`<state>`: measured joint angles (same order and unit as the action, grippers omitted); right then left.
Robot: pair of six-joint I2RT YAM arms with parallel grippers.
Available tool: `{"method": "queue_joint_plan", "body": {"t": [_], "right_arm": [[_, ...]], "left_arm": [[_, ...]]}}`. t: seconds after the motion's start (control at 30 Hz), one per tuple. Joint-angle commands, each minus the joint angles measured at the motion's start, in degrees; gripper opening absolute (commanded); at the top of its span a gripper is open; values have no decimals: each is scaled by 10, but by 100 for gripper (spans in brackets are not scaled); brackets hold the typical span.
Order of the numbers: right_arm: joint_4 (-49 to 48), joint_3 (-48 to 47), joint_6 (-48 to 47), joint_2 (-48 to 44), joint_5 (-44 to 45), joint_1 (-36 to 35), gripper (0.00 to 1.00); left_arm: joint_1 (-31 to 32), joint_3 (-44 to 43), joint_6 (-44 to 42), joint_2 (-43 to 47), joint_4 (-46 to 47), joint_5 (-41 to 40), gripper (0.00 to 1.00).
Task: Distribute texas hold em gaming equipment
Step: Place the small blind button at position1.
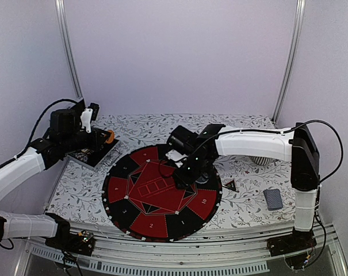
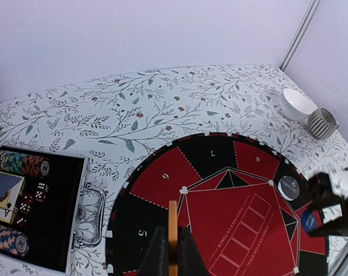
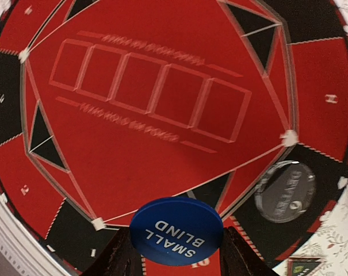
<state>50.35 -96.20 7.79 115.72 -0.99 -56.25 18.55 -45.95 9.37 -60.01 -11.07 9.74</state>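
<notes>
My left gripper (image 2: 173,246) is shut on an orange disc button (image 2: 173,230), held edge-on left of the round red-and-black poker mat (image 2: 231,224). In the top view this gripper (image 1: 103,137) hangs over the table's left side by the open case. My right gripper (image 3: 176,256) is shut on a blue disc button (image 3: 176,231) reading SMALL BLIND, low over the mat's right half (image 1: 162,192). A dark-and-white dealer disc (image 3: 286,192) lies on a black segment nearby. The grey-blue card deck (image 1: 272,199) and the small triangle marker (image 1: 230,185) lie right of the mat.
An open black case (image 2: 64,230) with stacked chips (image 2: 23,164), dice and a card sits at the left. A white bowl (image 2: 294,103) and a ribbed grey cup (image 2: 322,123) stand at the back right. The floral tablecloth (image 2: 162,109) ends at white walls.
</notes>
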Motion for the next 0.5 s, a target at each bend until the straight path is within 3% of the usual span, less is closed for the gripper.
{"method": "queue_joint_plan", "body": {"t": [0.0, 0.3, 0.47], "right_arm": [[19, -1, 26, 33, -12, -84, 15], [59, -93, 14, 149, 16, -159, 12], [72, -84, 19, 151, 32, -163, 12]], "left_arm": [[-5, 8, -9, 5, 8, -3, 0], [-6, 8, -8, 3, 8, 2, 0], [-6, 8, -8, 2, 9, 5, 0]]}}
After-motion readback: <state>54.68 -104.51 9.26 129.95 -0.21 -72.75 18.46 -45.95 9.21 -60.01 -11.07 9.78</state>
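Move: Position1, the black wedge marked 1, lies about 12 cm back from the right hand, roughly 1 cm to its left and 9 cm below; the hand holds the small blind button. The dealer button rests some 10 cm ahead of the hand and 7 cm to its right. The 10 lies 8 cm right and 2 cm back, the 2 about 14 cm back and 13 cm left. From the left hand, position1 is some 23 cm back, 26 cm right and 23 cm below. Still pinching the small blind button between its fingertips, the right hand sweeps quickly back some 12 cm and 6 cm to the left, across the mat towards position1. It sinks about 7 cm, mostly in the later part, then eases to a stop low over the mat beside the border between 1 and 2. The wrist turns about 15 degrees counter-clockwise and tilts slightly; the grip stays unchanged. ##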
